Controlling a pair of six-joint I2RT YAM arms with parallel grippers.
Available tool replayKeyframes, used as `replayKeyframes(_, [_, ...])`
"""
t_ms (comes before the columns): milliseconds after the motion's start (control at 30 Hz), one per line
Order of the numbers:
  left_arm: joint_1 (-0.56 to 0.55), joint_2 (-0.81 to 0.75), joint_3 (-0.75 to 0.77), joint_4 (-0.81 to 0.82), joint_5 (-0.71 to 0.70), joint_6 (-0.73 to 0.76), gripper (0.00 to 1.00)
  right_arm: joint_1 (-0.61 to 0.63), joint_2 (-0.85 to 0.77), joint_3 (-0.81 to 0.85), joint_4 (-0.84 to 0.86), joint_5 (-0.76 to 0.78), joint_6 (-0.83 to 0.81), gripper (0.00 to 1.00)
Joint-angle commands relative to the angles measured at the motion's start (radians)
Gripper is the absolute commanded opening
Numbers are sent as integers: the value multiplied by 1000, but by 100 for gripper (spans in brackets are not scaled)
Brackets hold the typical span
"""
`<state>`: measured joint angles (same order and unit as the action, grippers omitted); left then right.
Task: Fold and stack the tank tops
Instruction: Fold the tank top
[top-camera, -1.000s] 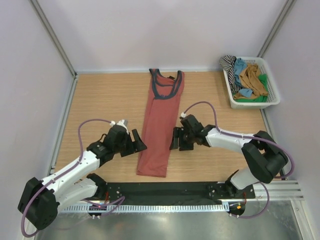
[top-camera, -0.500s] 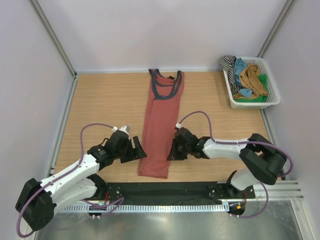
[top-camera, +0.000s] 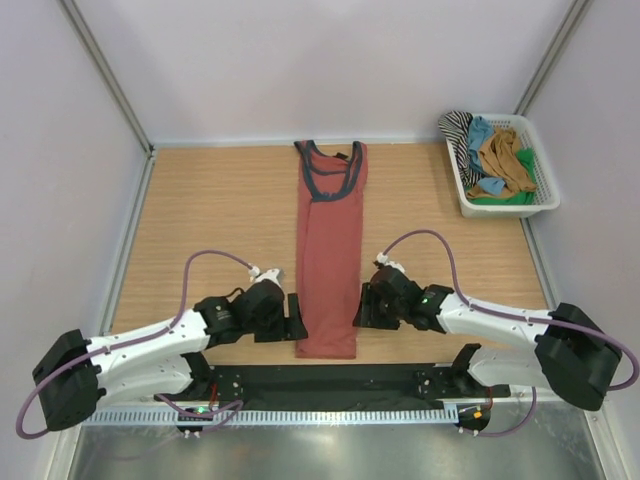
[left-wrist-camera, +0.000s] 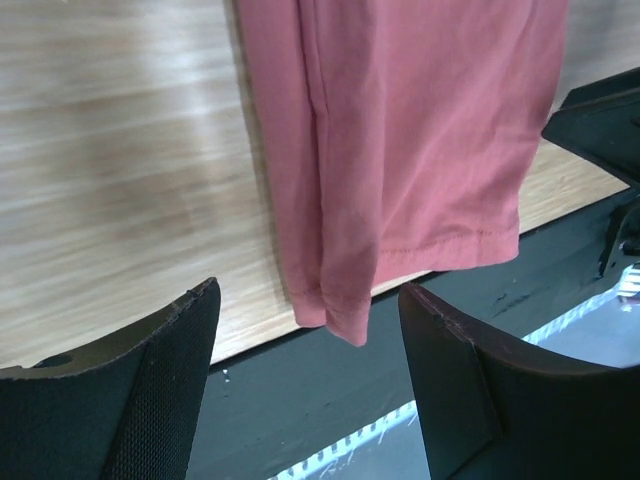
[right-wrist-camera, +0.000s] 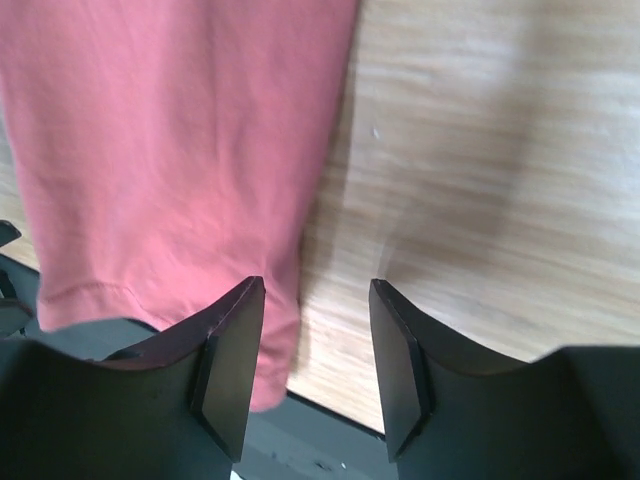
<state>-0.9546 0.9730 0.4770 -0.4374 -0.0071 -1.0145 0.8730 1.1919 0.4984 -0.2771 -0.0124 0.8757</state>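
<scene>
The rust-red tank top (top-camera: 328, 250), folded into a long narrow strip, lies down the middle of the table with its navy-trimmed neck at the back. Its hem reaches the table's near edge. My left gripper (top-camera: 296, 327) is just left of the hem, open. In the left wrist view the hem's folded corner (left-wrist-camera: 340, 315) hangs ahead of the left gripper (left-wrist-camera: 310, 390), ungripped. My right gripper (top-camera: 360, 307) is at the strip's right edge, open. In the right wrist view the right gripper (right-wrist-camera: 315, 370) straddles bare wood, its left finger (right-wrist-camera: 228, 370) over the cloth's edge (right-wrist-camera: 170, 130).
A white basket (top-camera: 545, 205) at the back right holds more tank tops: striped (top-camera: 458, 135), blue (top-camera: 480, 130), ochre-brown (top-camera: 505, 160) and green (top-camera: 520, 165). The black base rail (top-camera: 330, 380) runs along the near edge. Grey walls close off the left, back and right sides.
Both grippers have drawn back along the strip's sides to the near edge. The strip's lower end has shifted right, so it lies straighter.
</scene>
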Motion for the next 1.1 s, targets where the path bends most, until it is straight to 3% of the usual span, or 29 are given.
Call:
replayKeyframes(0, [-76,39,43,2,-93,-76,73,3,-80,-24,-5,-41,14,53])
replayKeyframes(267, [-88,35,9,42,-103,-124,72,81,-94,-12,9,-92,28,54])
replayKeyframes(433, [-88,-17,-9,42,-83,-128,66,155,-71,58,-62,-2,31,41])
replayKeyframes(633, [-88,-106,-15,-12,-87,-134,64,254,26,153,-149,124,49,41])
replayKeyframes(833, [-88,-145,-40,-30,-83,-144,53,273,110,166,-146,141,59,41])
replayKeyframes(933, [-88,-157,-49,-49,-91,-145,51,279,132,161,-134,143,63,26])
replayKeyframes(967, [-88,-166,-52,-50,-91,-145,50,279,117,157,-128,147,72,10])
replayKeyframes(1000, [-88,-168,-54,-50,-90,-145,49,277,104,152,-125,150,77,4])
replayKeyframes(1067, [-88,-163,-60,-52,-85,-145,48,277,62,132,-117,161,92,1])
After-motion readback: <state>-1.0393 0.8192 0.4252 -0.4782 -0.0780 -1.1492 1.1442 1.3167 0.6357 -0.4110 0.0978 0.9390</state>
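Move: The tank top's near right corner, at the hem, lies about 5 cm back and 3 cm left of the right hand, roughly 1 cm lower. Its near left corner is about 6 cm back and 13 cm left of that hand. From the left hand, this left corner is some 5 cm back, 1 cm right and 3 cm down, the right corner about 5 cm back and 12 cm right. Right hand goes about 5 cm back and left, dips, pinches the near right corner; left fingers narrow, empty. ##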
